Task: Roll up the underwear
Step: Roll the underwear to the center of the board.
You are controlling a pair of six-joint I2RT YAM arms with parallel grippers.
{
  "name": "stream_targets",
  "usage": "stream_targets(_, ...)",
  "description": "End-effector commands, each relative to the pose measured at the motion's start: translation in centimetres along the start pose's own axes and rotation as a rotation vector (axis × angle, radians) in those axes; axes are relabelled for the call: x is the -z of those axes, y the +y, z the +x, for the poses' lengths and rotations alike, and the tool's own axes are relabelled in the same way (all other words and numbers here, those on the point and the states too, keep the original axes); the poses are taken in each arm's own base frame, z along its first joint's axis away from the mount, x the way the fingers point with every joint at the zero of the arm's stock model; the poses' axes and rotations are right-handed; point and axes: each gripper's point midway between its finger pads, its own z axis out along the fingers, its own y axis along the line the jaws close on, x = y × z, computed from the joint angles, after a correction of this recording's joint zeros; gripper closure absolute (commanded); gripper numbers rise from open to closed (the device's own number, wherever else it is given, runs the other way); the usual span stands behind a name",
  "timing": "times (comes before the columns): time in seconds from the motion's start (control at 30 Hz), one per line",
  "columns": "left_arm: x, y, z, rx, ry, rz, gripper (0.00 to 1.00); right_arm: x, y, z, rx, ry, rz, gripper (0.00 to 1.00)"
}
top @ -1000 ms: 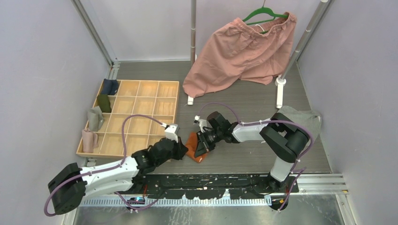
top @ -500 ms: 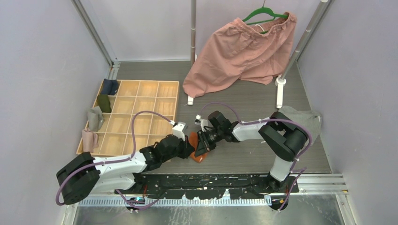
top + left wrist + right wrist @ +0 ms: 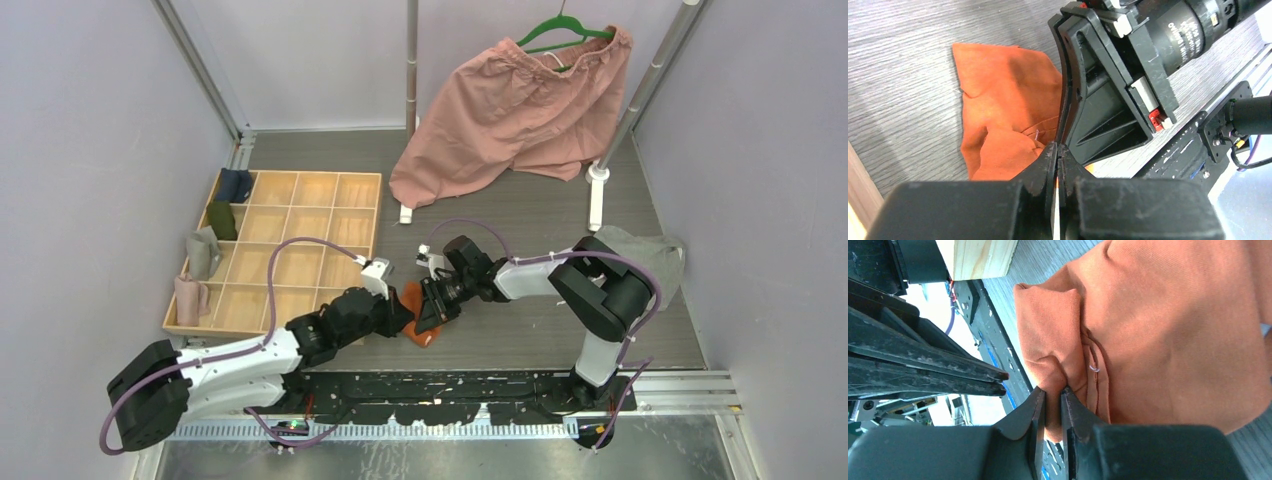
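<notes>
The rust-orange underwear point(image 3: 424, 336) lies bunched on the dark wood floor between my two grippers. In the right wrist view a thick fold of the underwear point(image 3: 1173, 330) sits pinched between the narrow jaws of my right gripper point(image 3: 1053, 392). From above, the right gripper point(image 3: 430, 314) presses down on the cloth. My left gripper point(image 3: 400, 312) comes in from the left, with its jaws shut and nothing between them. Its tips point(image 3: 1058, 147) rest at the edge of the orange cloth point(image 3: 1003, 95), against the right gripper's black body point(image 3: 1108, 100). A grey underwear point(image 3: 650, 250) lies crumpled at the far right.
A wooden compartment tray point(image 3: 300, 215) stands to the left, with rolled cloths in its left cells point(image 3: 203, 255). Big pink shorts point(image 3: 515, 110) hang on a green hanger from a rack whose white poles point(image 3: 410, 120) stand behind. Black base rail point(image 3: 450, 385) runs along the near edge.
My left arm has swung right and a little forward, bringing its shut jaws up against the orange cloth and the right gripper. The right gripper has barely moved.
</notes>
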Motion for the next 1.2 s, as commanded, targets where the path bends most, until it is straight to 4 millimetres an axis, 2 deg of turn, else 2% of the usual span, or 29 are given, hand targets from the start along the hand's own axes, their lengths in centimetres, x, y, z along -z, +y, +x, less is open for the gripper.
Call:
stream_targets(0.0,0.5,0.2,-0.8,-0.014,-0.015,-0.021,0.96,-0.3,-3.6,1.6,-0.074,0.034,0.141,0.8)
stream_targets(0.43,-0.5,2.0,2.5,0.006,0.088,-0.08,0.97,-0.3,-3.7,1.5,-0.072,0.036,0.152,0.75)
stream_targets(0.63,-1.2,2.6,3.9,0.012,0.145,-0.106,0.98,0.1,-3.4,0.8,-0.054,0.02,0.164,0.67)
stream_targets(1.0,-1.4,3.4,5.0,0.024,0.17,-0.131,0.99,2.7,-1.7,-0.4,0.013,-0.003,0.232,0.59)
stream_targets(1.17,-1.4,3.5,5.1,0.022,0.172,-0.138,0.99,3.9,-1.8,-0.4,0.042,-0.006,0.287,0.57)
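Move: Some 5 cm below the left hand, about 1 cm nearer the base and 1 cm to its right, lies the underwear's rolled near edge. The flat, unrolled part lies about 5 cm ahead of that hand, 1 cm right and 6 cm down. The box's near right corner is some 9 cm to its left, 4 cm back. From the right hand, whose fingers still straddle the rolled edge, the roll's middle is about 2 cm left and level. Coming down about 3.5 cm almost straight, the left hand brings its shut fingertips onto the rolled edge of the underwear just left of the right fingers, to hold it down. Meanwhile the right hand waits on the roll, then spreads its fingers and eases some 2 cm to the right and 1 cm forward, rolling about 10 degrees, to let the roll out of its grip. ##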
